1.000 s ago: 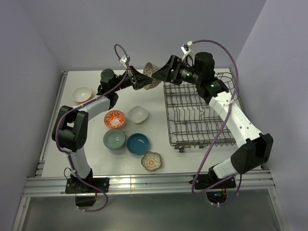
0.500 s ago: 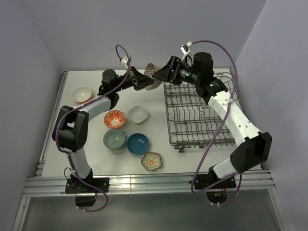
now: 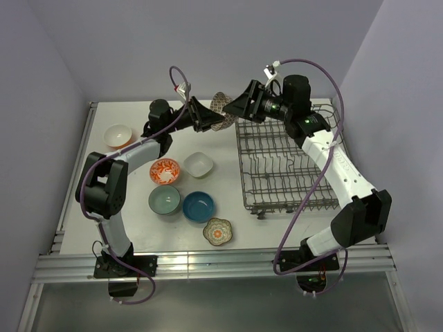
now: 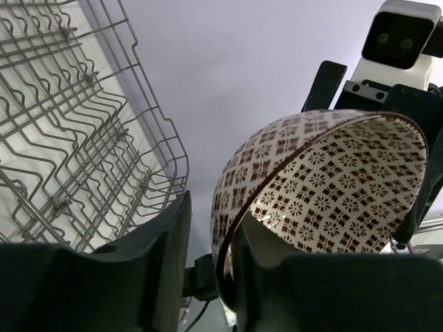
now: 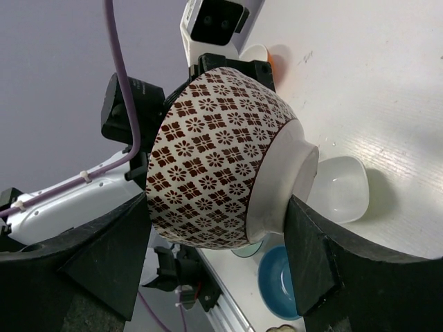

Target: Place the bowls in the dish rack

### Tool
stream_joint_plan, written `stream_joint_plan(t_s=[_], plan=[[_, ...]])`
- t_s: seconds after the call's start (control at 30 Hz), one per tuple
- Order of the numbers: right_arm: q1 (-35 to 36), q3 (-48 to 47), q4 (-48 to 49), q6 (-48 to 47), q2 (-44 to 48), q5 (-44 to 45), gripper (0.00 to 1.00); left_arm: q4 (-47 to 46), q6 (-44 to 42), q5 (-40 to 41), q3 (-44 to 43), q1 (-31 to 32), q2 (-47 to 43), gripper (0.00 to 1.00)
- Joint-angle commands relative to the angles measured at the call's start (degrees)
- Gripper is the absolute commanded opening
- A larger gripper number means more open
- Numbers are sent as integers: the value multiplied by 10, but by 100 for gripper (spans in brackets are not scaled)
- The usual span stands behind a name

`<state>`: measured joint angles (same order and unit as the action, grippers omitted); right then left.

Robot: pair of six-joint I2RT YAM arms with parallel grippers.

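A bowl with a dark flower-and-diamond pattern hangs in the air at the far left corner of the dish rack. My right gripper is shut on it, one finger on the rim side and one on the white foot. My left gripper is open. The bowl's wall still stands between its jaws, with a gap on the outer side. Five more bowls sit on the table: white with an orange underside, orange-white, white squarish, teal and blue.
A scalloped floral bowl lies near the front edge. The wire rack fills the right half of the table. Both arms meet high over the back of the table, close to the rear wall.
My left jaws have opened off the patterned bowl's wall. My right jaws have closed on the bowl, which has shifted slightly right and down.
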<state>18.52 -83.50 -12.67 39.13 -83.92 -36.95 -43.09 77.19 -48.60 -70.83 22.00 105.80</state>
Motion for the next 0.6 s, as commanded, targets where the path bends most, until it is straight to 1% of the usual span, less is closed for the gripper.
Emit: stream_joint_plan(t_s=[0.0,0.2,0.33,0.43,0.57], plan=[[-21,-2,72,28,21,-32,0,8,-17,-4,-19,2,-12,37],[-52,5,82,41,24,-37,0,30,-25,-2,-19,2,-11,49],[-75,7,81,46,24,-38,0,33,-26,-3,-15,2,-12,53],[-94,-12,37,5,17,-16,0,56,-41,-8,-21,1,-13,55],[-128,-32,-53,-73,11,34,0,106,-74,-22,-50,-20,-16,57]])
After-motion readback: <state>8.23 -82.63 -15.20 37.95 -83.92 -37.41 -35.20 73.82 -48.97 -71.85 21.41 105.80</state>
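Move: The patterned bowl is already in the right gripper, its middle about 3 cm ahead, 3 cm left and 2 cm below that hand point. The dish rack's middle lies some 22 cm right, 2 cm ahead and 29 cm below. The white bowl sits about 13 cm left of the right hand, 3 cm ahead and 33 cm below. From the left gripper, the patterned bowl's middle is about 3 cm right, level fore and aft, and 4 cm above. Keep the right gripper's hold across the patterned bowl and draw it about 7 cm to the right and 3.5 cm forward, picking up speed, away from the left gripper and towards the rack, turning some 10 degrees clockwise and sinking slightly at the end. Meanwhile open the left fingers further from around the bowl's edge and lower that hand 1.5 cm. ##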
